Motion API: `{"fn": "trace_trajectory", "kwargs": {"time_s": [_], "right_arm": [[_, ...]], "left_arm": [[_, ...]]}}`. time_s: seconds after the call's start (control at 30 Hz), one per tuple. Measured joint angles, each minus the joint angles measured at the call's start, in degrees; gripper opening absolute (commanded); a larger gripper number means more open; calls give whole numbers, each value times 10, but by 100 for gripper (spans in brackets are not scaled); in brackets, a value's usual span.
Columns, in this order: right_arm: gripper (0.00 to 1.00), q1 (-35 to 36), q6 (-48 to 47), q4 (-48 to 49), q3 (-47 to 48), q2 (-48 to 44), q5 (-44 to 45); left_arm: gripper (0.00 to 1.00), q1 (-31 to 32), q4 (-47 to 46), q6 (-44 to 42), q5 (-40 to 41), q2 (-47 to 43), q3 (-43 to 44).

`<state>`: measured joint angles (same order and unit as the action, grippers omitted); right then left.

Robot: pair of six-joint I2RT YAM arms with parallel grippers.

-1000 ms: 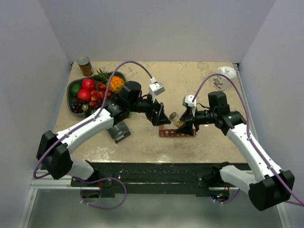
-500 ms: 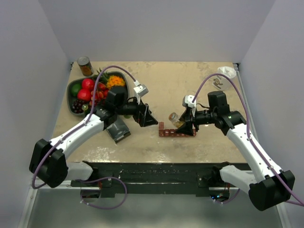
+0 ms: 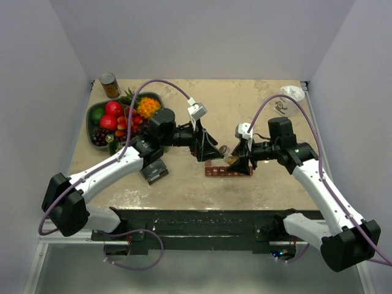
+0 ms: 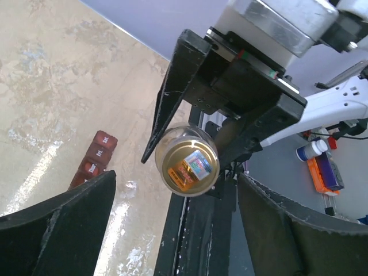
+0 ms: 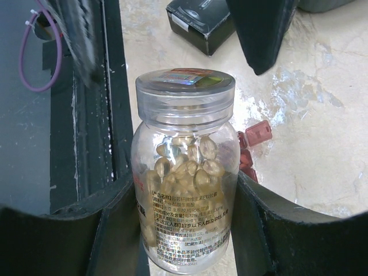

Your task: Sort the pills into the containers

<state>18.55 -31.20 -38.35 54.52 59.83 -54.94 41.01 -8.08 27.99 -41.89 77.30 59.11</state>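
My right gripper is shut on a clear pill bottle with its cap on. The bottle holds several golden pills and is tipped on its side toward the left arm. Below it on the table lies the dark red strip of containers, part of it also showing in the right wrist view. My left gripper is open and faces the cap end-on, a short way off, with nothing between its fingers.
A grey bowl of fruit stands at the back left, with a can behind it. A black box lies under the left arm. A crumpled clear wrapper sits in the far right corner.
The left gripper pulled back to the left, away from the bottle, then came back up to the cap. Its jaws have narrowed slightly. The right arm and bottle stayed still.
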Motion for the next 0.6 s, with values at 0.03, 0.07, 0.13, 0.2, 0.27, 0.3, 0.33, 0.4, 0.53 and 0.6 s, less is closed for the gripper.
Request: {"fn": "trace_trajectory", "kwargs": {"time_s": [0.03,0.07,0.13,0.2,0.27,0.3,0.33,0.4,0.53,0.6], "right_arm": [[0,0,0,0,0,0,0],[0,0,0,0,0,0,0],[0,0,0,0,0,0,0],[0,0,0,0,0,0,0],[0,0,0,0,0,0,1],[0,0,0,0,0,0,2],[0,0,0,0,0,0,3],[0,0,0,-1,1,0,5],[0,0,1,0,6,0,11],[0,-1,2,0,6,1,17]], "left_arm": [[87,4,6,0,7,6,7],[86,8,12,0,14,13,15],[84,12,18,0,23,23,28],[81,16,19,1,25,30,35],[75,21,18,4,25,35,37],[74,22,19,6,25,36,37],[73,23,19,6,24,37,37],[69,25,20,5,23,41,38],[46,26,28,1,15,47,42],[35,27,30,-6,5,48,44]]}}
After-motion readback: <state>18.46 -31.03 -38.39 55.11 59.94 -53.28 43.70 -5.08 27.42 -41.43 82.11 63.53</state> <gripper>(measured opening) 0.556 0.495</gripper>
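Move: The jar's lid is about 4 cm to the right of my left hand and roughly 1 cm below it, straight across between my open fingers. The red pill organizer lies on the table some 19 cm below that hand, about 6 cm to its right and 2 cm ahead. My right hand keeps hold of the jar; from it the lid is about 3 cm to the left, 4 cm up and 1 cm ahead. I bring my left hand about 2 cm to the right, onto the lid of the tilted jar, easing down by 1 cm near the end. As it slows I close the wide-open fingers to about half, one on each side of the lid, until they come up against its rim. My right hand keeps its grip on the jar and stays practically still. ##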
